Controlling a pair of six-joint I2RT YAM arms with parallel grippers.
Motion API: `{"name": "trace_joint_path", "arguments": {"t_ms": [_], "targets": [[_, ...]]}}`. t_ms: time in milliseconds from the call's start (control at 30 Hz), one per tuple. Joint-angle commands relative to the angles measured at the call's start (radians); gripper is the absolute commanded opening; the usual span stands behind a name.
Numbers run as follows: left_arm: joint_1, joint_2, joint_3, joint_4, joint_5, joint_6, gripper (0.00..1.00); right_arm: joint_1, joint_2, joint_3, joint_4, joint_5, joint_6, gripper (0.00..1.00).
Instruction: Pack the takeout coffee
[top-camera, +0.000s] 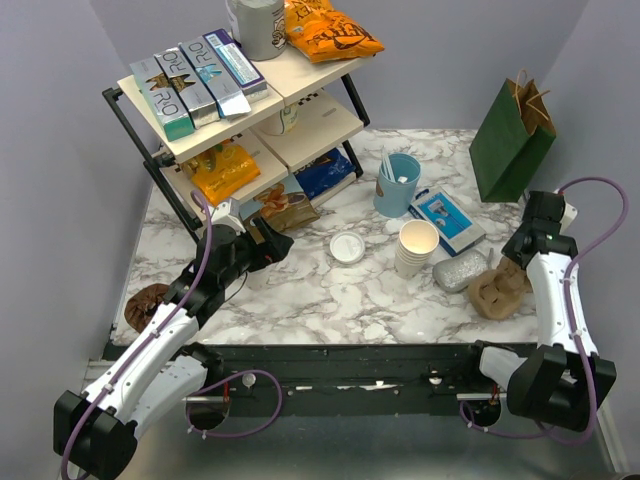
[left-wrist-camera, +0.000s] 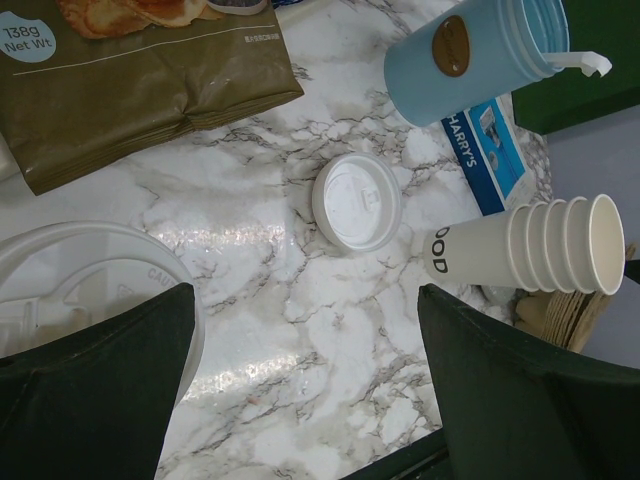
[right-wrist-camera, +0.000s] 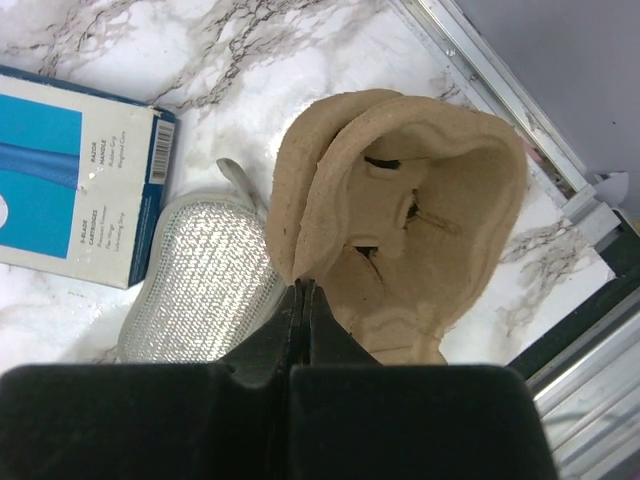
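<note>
Close on the left of the left wrist view is a large round white plastic lid with raised lettering. I take it for the top of the takeout coffee. Its cup is hidden, and in the top view the arm covers it. My left gripper stands wide open beside it with bare marble between the fingers, one finger overlapping the lid. My right gripper is shut, its tips pinching the rim of a brown pulp cup carrier at the table's right edge.
A second white lid lies mid-table. Right of it are a stack of cream cups, a light blue cup with sticks, a blue box and a silver pouch. A green paper bag stands back right, a snack shelf back left.
</note>
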Motion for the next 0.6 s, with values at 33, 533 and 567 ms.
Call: {"name": "trace_joint_path", "arguments": {"t_ms": [33, 533, 567], "targets": [[-0.003, -0.009, -0.012, 0.020, 0.000, -0.001, 0.99, -0.004, -0.016, 0.064, -0.053, 0.013, -0.053, 0.01], [-0.003, -0.010, -0.012, 0.018, 0.003, 0.000, 0.99, -0.006, 0.105, 0.034, -0.058, 0.152, 0.070, 0.42], [-0.002, -0.010, -0.010, 0.018, 0.001, 0.002, 0.99, -0.004, 0.110, 0.029, -0.057, 0.147, 0.079, 0.45]]}}
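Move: The stack of brown cup carriers, tilted up with its near edge at the right hand's shut fingertips, has its middle some 4 cm below them, about level ahead and 2 cm to the right. The mesh pouch lies about 7 cm left and 4 cm ahead of the hand, 7 cm lower; the razor box is roughly 12 cm left and 15 cm ahead, 6 cm lower. From the left hand, the carriers are about 54 cm right, 2 cm back and 9 cm down. The cup carriers, at first held tilted by their edge, are raised about 1 cm more by the right hand, which then eases slightly forward and sinks some 2 cm, tipping about 5 degrees. Near the bottom it drifts 1 cm to the right and its shut fingers open to under half, ending the pinch on the carriers' edge. ##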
